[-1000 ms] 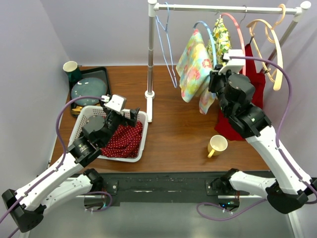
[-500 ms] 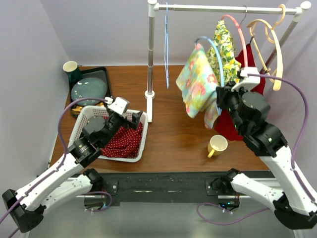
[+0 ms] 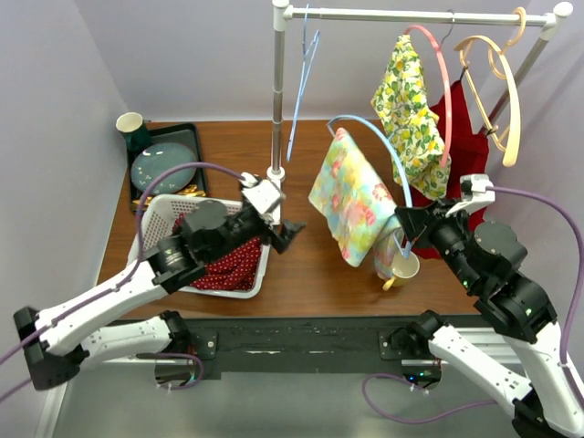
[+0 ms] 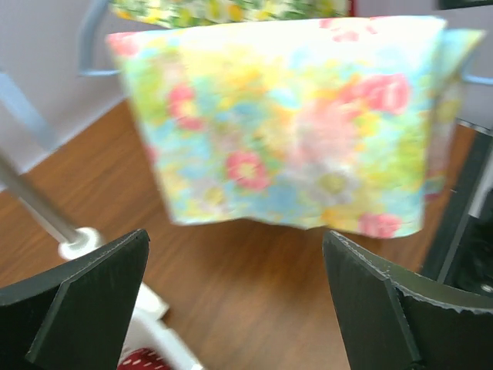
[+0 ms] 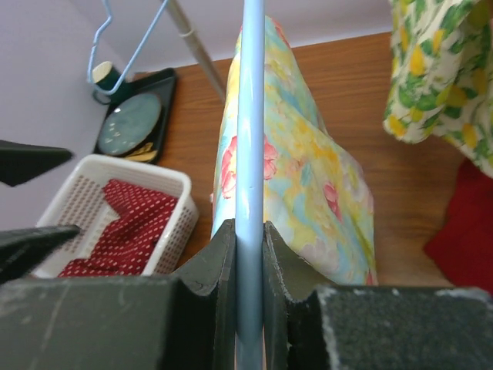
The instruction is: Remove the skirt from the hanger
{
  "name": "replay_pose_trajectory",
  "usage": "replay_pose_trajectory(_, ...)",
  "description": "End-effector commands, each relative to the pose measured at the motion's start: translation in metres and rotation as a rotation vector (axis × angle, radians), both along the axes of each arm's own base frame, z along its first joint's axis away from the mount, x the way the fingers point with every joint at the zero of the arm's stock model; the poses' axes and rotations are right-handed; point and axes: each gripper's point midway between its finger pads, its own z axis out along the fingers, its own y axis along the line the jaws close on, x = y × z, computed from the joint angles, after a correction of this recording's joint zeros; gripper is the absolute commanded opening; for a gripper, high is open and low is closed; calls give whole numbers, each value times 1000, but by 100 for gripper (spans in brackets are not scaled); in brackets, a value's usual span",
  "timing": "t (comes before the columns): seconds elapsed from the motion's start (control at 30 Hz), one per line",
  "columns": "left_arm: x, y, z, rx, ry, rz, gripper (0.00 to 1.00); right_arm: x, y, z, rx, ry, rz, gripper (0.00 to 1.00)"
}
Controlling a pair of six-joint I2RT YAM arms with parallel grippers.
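Observation:
The skirt (image 3: 351,196), pastel floral cloth, hangs folded over a light-blue hanger (image 3: 394,169) that is off the rail and held low above the table. My right gripper (image 3: 408,235) is shut on the hanger's thin blue rod (image 5: 249,116), with the skirt (image 5: 308,177) draped just beyond the jaws (image 5: 249,227). My left gripper (image 3: 285,226) stands wide open at the basket's right end, facing the skirt (image 4: 285,123). Nothing lies between its fingers (image 4: 235,239); the cloth's lower edge is a little ahead of them.
A white basket (image 3: 151,228) with red dotted cloth sits under the left arm. A yellow mug (image 3: 401,267) stands below the skirt. The rack pole (image 3: 278,91) carries an empty blue hanger (image 3: 301,82), a yellow floral garment (image 3: 411,100) and a red one (image 3: 465,137). A tray (image 3: 164,164) lies back left.
My right gripper has brought the hanger and skirt off the rail, down and toward the table's middle. My left arm has swung right from over the basket toward the skirt.

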Motion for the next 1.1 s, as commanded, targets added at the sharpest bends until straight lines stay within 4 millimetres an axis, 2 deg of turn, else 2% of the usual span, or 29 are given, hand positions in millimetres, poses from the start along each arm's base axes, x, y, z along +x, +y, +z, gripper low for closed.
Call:
replay_pose_trajectory(0.0,-23,-42,27,-99,5,-88,100,-4,28,34,183,-93,118,0)
replay_pose_trajectory(0.1,-40,-79,33,-129,6,-167,100,-7,31,33,199,-95,137,0)
replay_pose_trajectory(0.13,-42,-85,33,-133,8,-178,100,-7,30,34,203,-98,138,0)
replay_pose_trajectory(0.3,-36,-114,19,-122,16,-155,100,-17,29,44,244,-129,159,0)
replay_pose_trajectory(0.6,-20,-144,-23,-40,20,-118,100,-29,29,55,296,-160,196,0)
replay_pose_trajectory(0.77,-16,-150,-31,-42,5,-110,96,-26,35,49,305,-142,210,0)
replay_pose_trajectory(0.87,-18,-151,-32,-57,-3,-118,89,-24,36,45,312,-135,210,0)
replay_pose_trajectory(0.97,-17,-150,-32,-63,-8,-111,67,-23,37,45,319,-135,210,0)
replay_pose_trajectory(1.0,-16,-150,-32,-63,-8,-108,55,-24,37,46,324,-139,213,0)
replay_pose_trajectory(1.07,-16,-149,-33,-61,-6,-103,39,-25,39,46,328,-138,221,0)
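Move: Some 17 cm to the left hand's right, 8 cm ahead and a little below it is the middle of the floral skirt, on the light blue hanger. From the right hand, which holds that hanger, the skirt is about 10 cm ahead, 11 cm left and 7 cm below. The lemon skirt hangs roughly 15 cm beyond it and 11 cm farther right; the basket is about 22 cm left of the left hand, 5 cm ahead and 27 cm below. Sweeping about 15 cm to the right and sinking some 6 cm, first drawing back and then edging forward again, the open left hand reaches the near, lower part of the floral skirt and closes to about half, bunching cloth between its fingertips. The right hand keeps its grip on the hanger, shifting about 3 cm left and slightly back while rolling its left side up. ##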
